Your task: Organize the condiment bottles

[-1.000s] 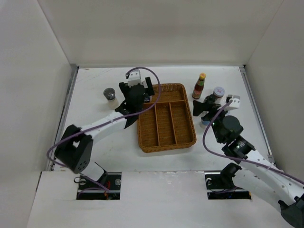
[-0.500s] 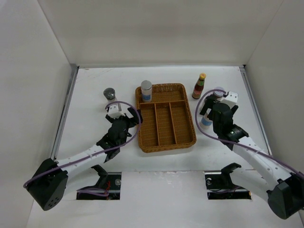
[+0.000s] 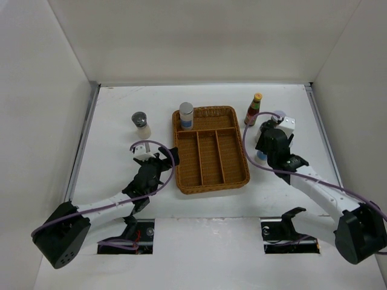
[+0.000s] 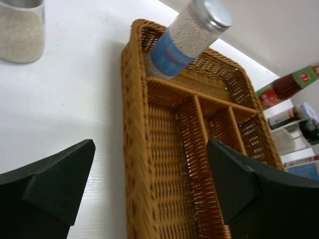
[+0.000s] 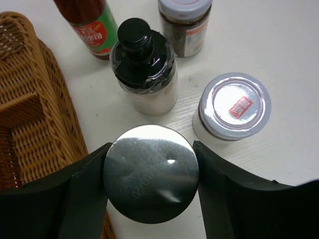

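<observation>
A silver-lidded, blue-labelled jar stands in the back-left compartment of the wicker tray; it also shows in the left wrist view. A dark-lidded pale jar stands on the table left of the tray. My left gripper is open and empty at the tray's left rim. My right gripper is shut on a silver-lidded jar just right of the tray. Around it stand a black-capped jar, a white-lidded jar, a brown jar and the red sauce bottle.
The tray's three long front compartments hold nothing. The tray's right rim is close to the left of my right fingers. White walls enclose the table at the back and both sides.
My left gripper let go of the blue-labelled jar in the tray's back-left compartment and drew back toward the near edge. My right gripper settled around the silver-lidded jar.
</observation>
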Controlling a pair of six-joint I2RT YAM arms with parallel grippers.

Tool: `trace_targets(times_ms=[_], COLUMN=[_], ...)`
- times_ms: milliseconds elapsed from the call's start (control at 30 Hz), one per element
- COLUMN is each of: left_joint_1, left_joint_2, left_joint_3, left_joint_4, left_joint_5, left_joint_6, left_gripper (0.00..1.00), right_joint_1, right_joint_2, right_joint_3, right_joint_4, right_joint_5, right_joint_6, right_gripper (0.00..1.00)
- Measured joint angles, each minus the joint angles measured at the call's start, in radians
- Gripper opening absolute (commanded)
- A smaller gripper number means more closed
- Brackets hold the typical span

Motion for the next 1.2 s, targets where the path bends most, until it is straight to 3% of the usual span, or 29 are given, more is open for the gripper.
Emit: trace_targets(times_ms=[167,333,600,833,1000,1200], left_joint_1=[0.001,-0.008,-0.013,-0.015,-0.019,-0.019], left_joint_2=[0.005,0.064,0.094,0.093,0.091,0.091], left_joint_3=[-0.044,-0.045,-0.046,-0.058,-0.059,-0.059], left_joint_4=[0.055,0.122,0.159,0.162,0.166,0.166], left_joint_5=[-0.030,-0.038,-0.038,-0.039,-0.039,-0.039], left_joint_6=[-0.017,-0.035,-0.056,-0.060,-0.060,-0.060], left_gripper=[0.97,0.97,0.97,0.97,0.97,0.97], right_joint_1=[0.098,0.254,0.296,0.274,0.267,0.250], right_joint_2=[-0.093,-0.073,0.348,0.743,0.860,0.876], right_joint_3=[0.034,0.229,0.549,0.796,0.838,0.843], right_joint_4=[-0.074,-0.074,0.175,0.203,0.197,0.186], right_joint_5=[0.069,0.099,0.000,-0.110,-0.130,-0.131], right_joint_6=[-0.018,-0.068,-0.179,-0.208,-0.210,-0.209], right_gripper=[0.53,0.54,0.54,0.55,0.55,0.58])
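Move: The right hand already grips the silver-lidded, blue-labelled bottle; its goal, the free part of the basket's far compartment, lies about 17 cm ahead, 24 cm left and 8 cm below. The other blue-labelled bottle stands about 8 cm left of that spot and level with it; the sauce bottle is 16 cm ahead and 5 cm left of the hand, the black-capped bottle 8 cm straight ahead. From the left hand the free spot is some 20 cm ahead, 17 cm right and 8 cm lower. The right hand keeps its grip on the blue-labelled bottle and lifts it from among the others, rising about 16 cm while swinging left, then forward over the basket's right side, some 24 cm left and 16 cm forward in all. It comes down about 13 cm into the basket's far compartment to the right of the bottle already there, turning roughly 25 degrees counter-clockwise on the way, and slows with the fingers still shut on the bottle. ##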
